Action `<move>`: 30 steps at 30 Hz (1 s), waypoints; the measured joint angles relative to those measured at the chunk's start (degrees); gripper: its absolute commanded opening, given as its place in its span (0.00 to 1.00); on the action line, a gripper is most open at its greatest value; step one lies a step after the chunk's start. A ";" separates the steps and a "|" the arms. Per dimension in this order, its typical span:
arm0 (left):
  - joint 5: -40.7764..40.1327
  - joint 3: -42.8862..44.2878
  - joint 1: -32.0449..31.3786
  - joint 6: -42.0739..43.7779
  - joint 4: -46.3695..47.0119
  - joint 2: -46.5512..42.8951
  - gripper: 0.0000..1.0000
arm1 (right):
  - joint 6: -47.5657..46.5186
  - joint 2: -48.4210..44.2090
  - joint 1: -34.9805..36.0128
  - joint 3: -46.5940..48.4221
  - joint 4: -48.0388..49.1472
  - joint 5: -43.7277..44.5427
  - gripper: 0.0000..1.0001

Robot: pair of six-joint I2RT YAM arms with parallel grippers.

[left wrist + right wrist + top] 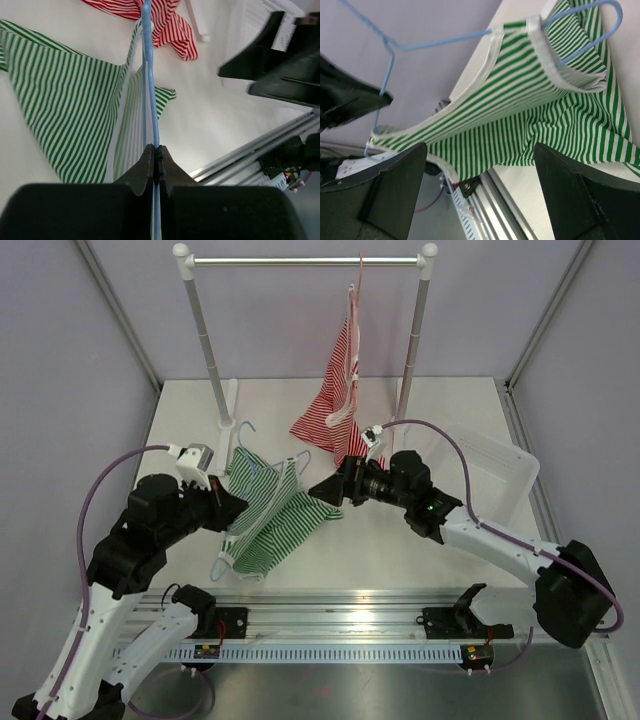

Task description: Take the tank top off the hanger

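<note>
A green-and-white striped tank top (270,525) hangs on a light blue wire hanger (243,430) in the middle of the table, its lower part draped toward the front edge. My left gripper (232,502) is shut on the hanger wire (148,75), which runs straight up from between the closed jaws (156,150), with the tank top (65,100) to its left. My right gripper (325,490) is open just right of the garment. In the right wrist view its wide-apart fingers (480,150) frame the striped fabric (530,110) and the blue hanger (445,42), touching neither.
A red-and-white striped garment (340,390) hangs from the white clothes rack (300,260) at the back, its hem on the table. A clear plastic bin (495,470) stands at the right. A metal rail (330,615) runs along the front edge.
</note>
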 measured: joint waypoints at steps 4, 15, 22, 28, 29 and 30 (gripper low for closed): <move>4.48 -5.55 0.00 -1.16 1.14 -5.09 0.00 | -1.09 7.13 5.81 2.91 0.76 9.84 0.88; 9.77 -10.12 0.00 -1.77 3.37 -7.13 0.00 | -4.90 17.40 7.67 9.11 1.64 15.80 0.51; 9.51 -9.84 0.00 -1.64 3.10 -7.87 0.00 | -7.10 18.49 7.69 9.18 1.25 17.22 0.00; 8.96 -8.76 0.00 -1.01 1.86 -7.91 0.00 | -7.91 18.58 7.72 9.18 0.04 19.74 0.00; 8.92 -8.72 0.00 -0.87 1.66 -8.02 0.00 | -8.35 18.56 7.69 9.18 -0.70 20.57 0.00; 8.94 -8.61 0.00 -0.72 1.42 -8.15 0.00 | -8.83 18.56 7.67 9.22 -1.49 21.86 0.00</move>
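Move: The green tank top's near shoulder strap, threaded on the hanger's right end, is about 7 cm ahead of my open right hand, 5 cm to its left and some 5 cm lower. From my left hand, which already holds the blue hanger, that strap is roughly 12 cm ahead, 14 cm to the right and 7 cm below. The hanging red tank top is about 20 cm ahead of my right hand and 6 cm to its right, at roughly its height. I bring my right hand down about 7 cm while reaching forward and left to the strap at the hanger's end. I slow there, shut the wide-open fingers to pinch the strap cloth, then begin drawing it slightly right and farther down. My left hand keeps its grip on the hanger and brings it back and down about 3 cm before nearly settling. ##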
